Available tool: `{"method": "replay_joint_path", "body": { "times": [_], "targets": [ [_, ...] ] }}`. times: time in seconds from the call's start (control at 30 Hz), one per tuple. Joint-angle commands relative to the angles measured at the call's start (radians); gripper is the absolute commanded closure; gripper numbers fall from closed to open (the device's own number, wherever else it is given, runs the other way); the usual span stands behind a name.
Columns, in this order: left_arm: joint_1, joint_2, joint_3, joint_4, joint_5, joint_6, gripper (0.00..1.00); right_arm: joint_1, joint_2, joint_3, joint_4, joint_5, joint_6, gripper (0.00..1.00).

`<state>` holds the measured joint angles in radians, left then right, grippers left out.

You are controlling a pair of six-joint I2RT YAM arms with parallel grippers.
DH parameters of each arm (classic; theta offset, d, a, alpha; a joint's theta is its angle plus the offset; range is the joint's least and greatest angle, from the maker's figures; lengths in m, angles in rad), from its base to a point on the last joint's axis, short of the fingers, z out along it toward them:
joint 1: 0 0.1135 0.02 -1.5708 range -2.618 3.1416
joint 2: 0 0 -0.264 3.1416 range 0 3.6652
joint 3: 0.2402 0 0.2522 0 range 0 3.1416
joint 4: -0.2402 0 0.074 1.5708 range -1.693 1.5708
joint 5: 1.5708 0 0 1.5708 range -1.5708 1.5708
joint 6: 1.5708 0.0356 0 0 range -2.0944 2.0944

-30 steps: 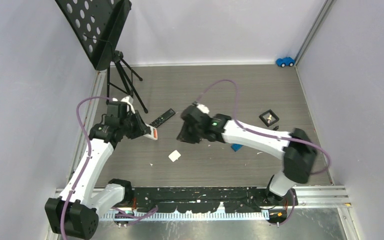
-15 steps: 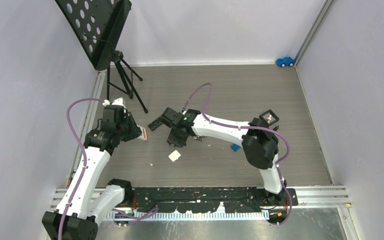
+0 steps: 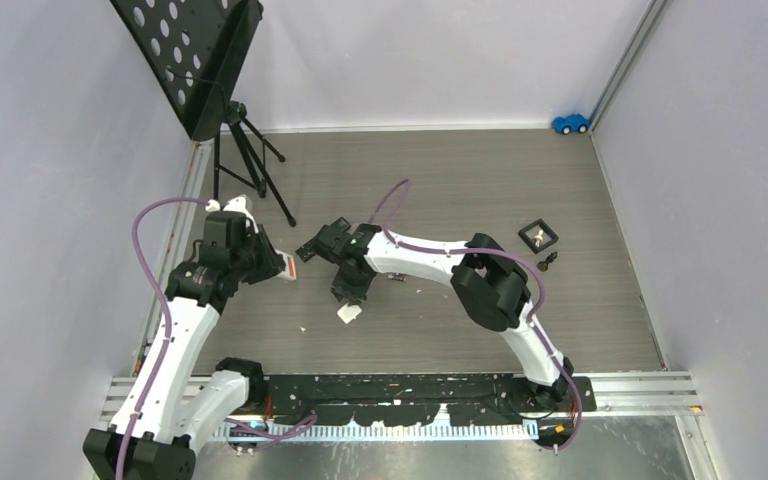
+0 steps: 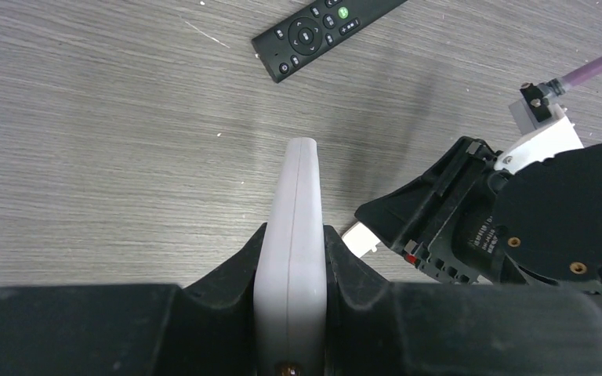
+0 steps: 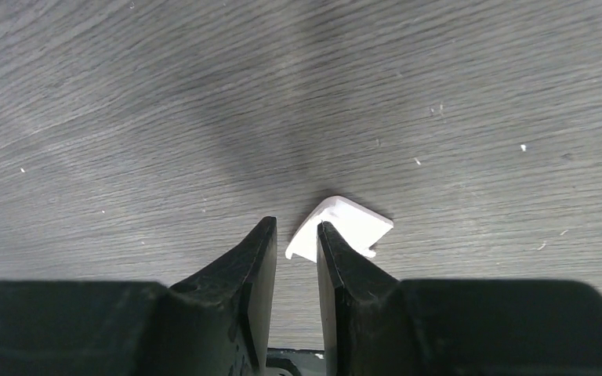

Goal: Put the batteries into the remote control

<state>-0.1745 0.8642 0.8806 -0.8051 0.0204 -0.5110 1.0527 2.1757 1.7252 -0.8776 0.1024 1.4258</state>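
My left gripper is shut on a white remote with a red end, held edge-on between the jaws in the left wrist view. My right gripper hovers low over a small white battery cover on the floor. In the right wrist view its jaws stand a narrow gap apart with nothing between them, and the cover lies just past the right fingertip. A black remote lies flat beyond, also showing in the top view. I make out no batteries.
A small black square tray and a tiny dark object lie to the right. A music stand tripod stands at the back left and a blue toy car in the far right corner. The right gripper's body sits close beside the white remote.
My right arm has swung left and its gripper has come down over the white cover. My left gripper has shifted slightly left with the white remote still in it.
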Motion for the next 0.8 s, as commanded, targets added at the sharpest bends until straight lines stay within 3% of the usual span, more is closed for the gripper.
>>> {"method": "replay_joint_path", "body": {
  "times": [0.0, 0.3, 0.47, 0.6, 0.77],
  "targets": [
    [0.004, -0.024, 0.014, 0.026, 0.011, 0.023, 1.00, 0.004, 0.026, 0.055, -0.029, -0.012, 0.043, 0.69],
    [0.003, -0.028, 0.014, 0.026, 0.009, 0.029, 1.00, 0.003, 0.057, 0.056, -0.056, -0.029, 0.058, 0.76],
    [0.004, -0.034, 0.011, 0.025, 0.008, 0.028, 1.00, 0.004, 0.076, 0.077, -0.058, -0.040, 0.051, 0.98],
    [0.004, -0.036, 0.008, 0.031, 0.022, 0.027, 1.00, 0.005, 0.043, 0.086, -0.057, 0.010, 0.027, 1.00],
    [0.004, -0.024, 0.003, 0.058, 0.076, 0.026, 1.00, 0.004, -0.123, 0.026, -0.025, 0.137, -0.035, 1.00]
  ]
}}
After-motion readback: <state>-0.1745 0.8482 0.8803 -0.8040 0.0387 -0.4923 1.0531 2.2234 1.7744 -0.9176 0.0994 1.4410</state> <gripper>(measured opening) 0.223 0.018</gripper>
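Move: The white battery cover lies flat almost under the right hand's open fingers, its middle about 2 cm back, 1 cm to the right and 1 to 2 cm below. From that hand, the black remote on the table is some 14 cm ahead and 5 cm left, while the loose batteries are about 6 cm ahead and 11 cm right. From the left hand, holding the white remote, the cover is roughly 4 cm back, 13 cm right and 16 cm below. The battery cover is pinched by its left edge near the forward corner: the right hand, pointing almost straight down, sinks about 1 cm onto it while drawing very slightly back. Its fingers close from about a third open to practically shut, and the hand then eases slightly forward again, barely rising, with the grip kept. ##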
